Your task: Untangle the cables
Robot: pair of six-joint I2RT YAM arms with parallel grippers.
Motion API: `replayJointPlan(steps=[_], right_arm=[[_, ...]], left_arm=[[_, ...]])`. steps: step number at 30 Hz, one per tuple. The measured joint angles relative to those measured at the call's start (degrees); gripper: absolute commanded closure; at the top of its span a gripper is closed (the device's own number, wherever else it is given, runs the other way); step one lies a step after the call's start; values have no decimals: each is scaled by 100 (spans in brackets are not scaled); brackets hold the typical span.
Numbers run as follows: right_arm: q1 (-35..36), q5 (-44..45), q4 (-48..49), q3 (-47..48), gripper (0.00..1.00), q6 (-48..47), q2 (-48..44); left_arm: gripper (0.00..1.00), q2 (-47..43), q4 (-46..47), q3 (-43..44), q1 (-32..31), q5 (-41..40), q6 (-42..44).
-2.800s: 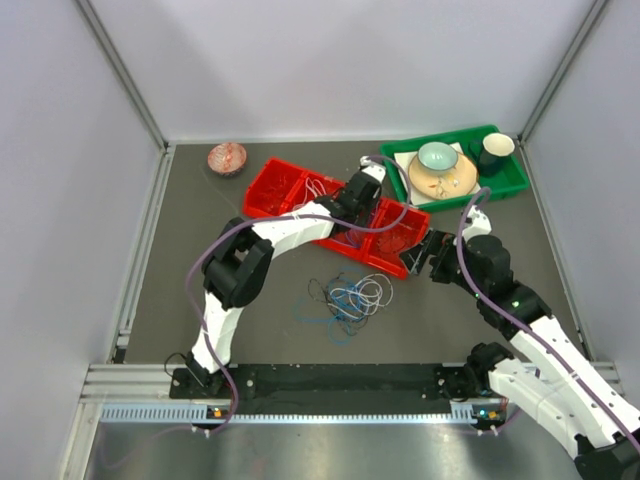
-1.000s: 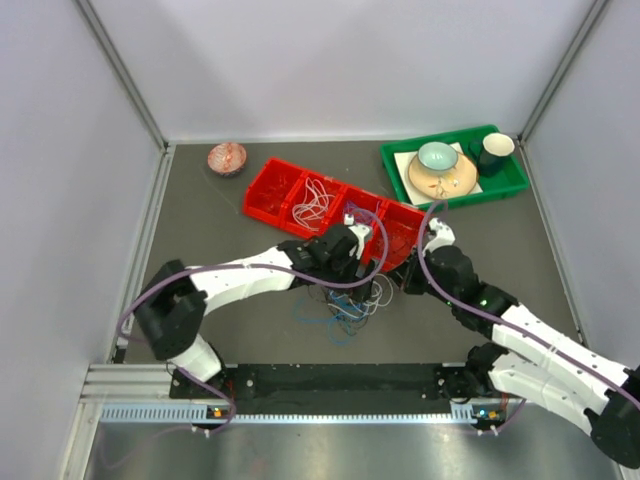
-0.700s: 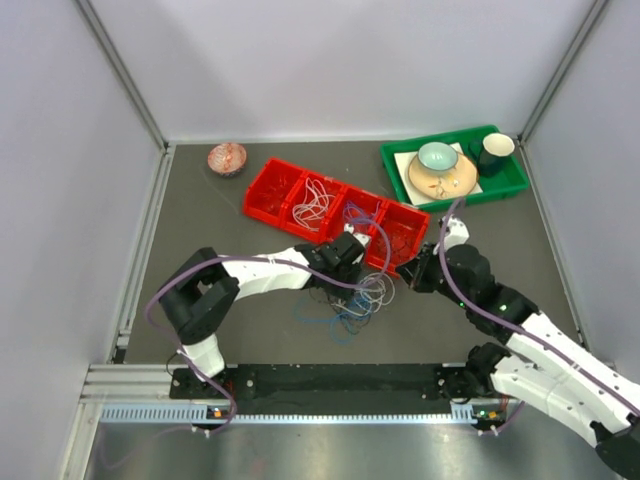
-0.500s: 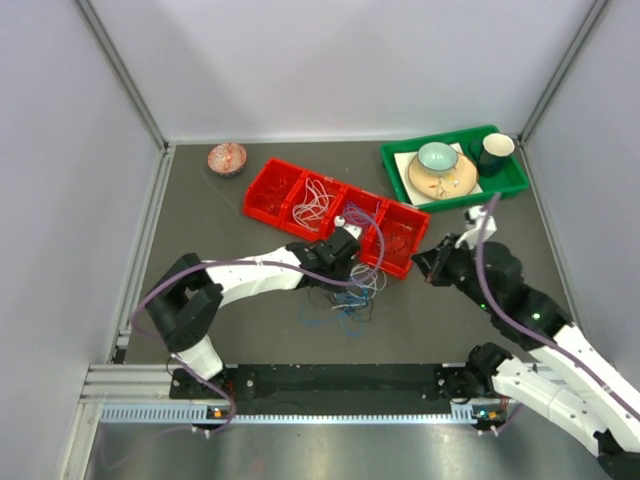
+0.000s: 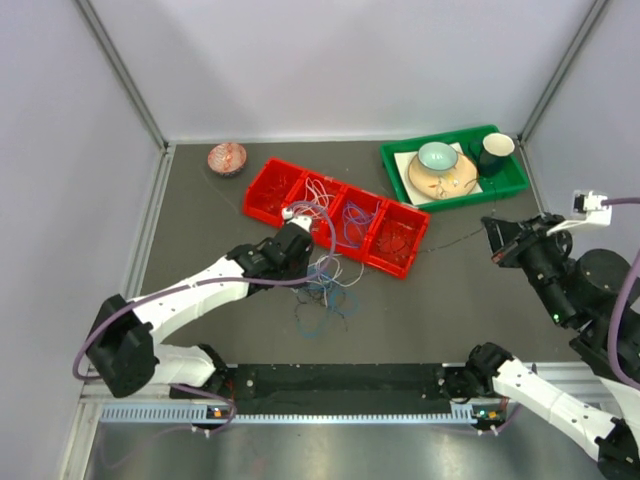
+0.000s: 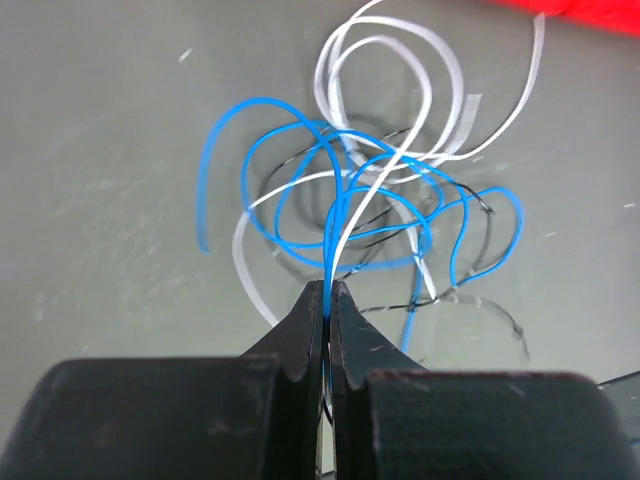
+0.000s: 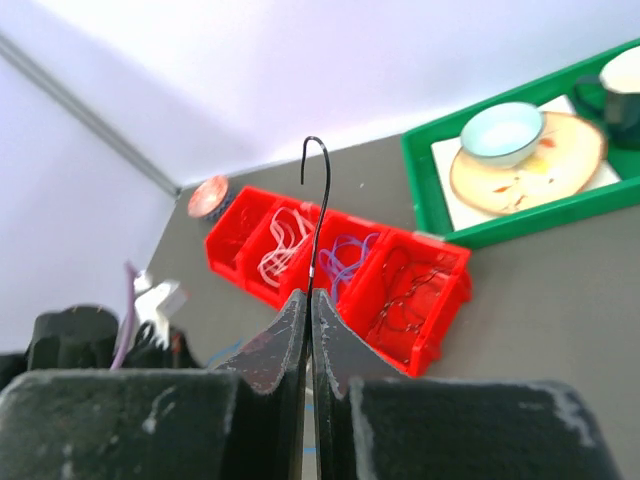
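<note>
The cables (image 5: 325, 285) lie as a loose tangle of blue, white and black wires on the grey table in front of the red tray (image 5: 262, 200). My left gripper (image 5: 308, 240) is shut on a blue and a white cable (image 6: 335, 215) and holds them up, the remaining loops (image 6: 400, 190) hanging below it. Far to the right, my right gripper (image 5: 493, 238) is shut on a thin black cable (image 7: 318, 200) that ends in a hook. That black cable (image 5: 450, 240) stretches back toward the tray's right end.
The red tray (image 7: 440, 310) has compartments holding white, purple and black wires. A green tray (image 5: 513, 180) with a plate, bowl and dark cup stands at the back right. A small reddish bowl (image 5: 227, 158) sits at the back left. Walls enclose the table.
My left gripper has shut on cables in the tangle and lifted them up and to the left. My right arm has drawn away to the right, pulling the black cable out.
</note>
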Motion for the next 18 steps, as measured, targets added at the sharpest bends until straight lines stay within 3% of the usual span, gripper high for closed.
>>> replayJointPlan(steps=[9,16,18], right_arm=[[0,675,-186,199,100,-262,-120],[0,1016,-258,70,100,-245,-282],[0,1040,-262,-4,100,-229,-282]], left_arm=[[100,-553,-352,-468,787,-55,-205],[55,-586,-535,-682,883,-111,-413],[47,-586,-597,-713,885,-109,-439]])
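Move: Gripping blue and white strands about 9 cm above the table, the left hand has the rest of the tangle roughly 3 cm to its right and 4 cm back on the table; clear table for the strands lies some 7 cm to its left and 1 cm back. The red box's middle is about 12 cm ahead, 5 cm right. From the high right hand, the tangle is about 28 cm left, level fore-and-aft, some 38 cm below; the green tray stands roughly 27 cm straight ahead. Carrying the blue and white strands about 7 cm left, away from the red box's right end, the left hand sinks slightly, turns some 15 degrees counter-clockwise, then opens partway and lets the strands go. The right hand, staying high, keeps its pinch on the black cable and draws right about 4 cm, away from the tangle, turning clockwise. ##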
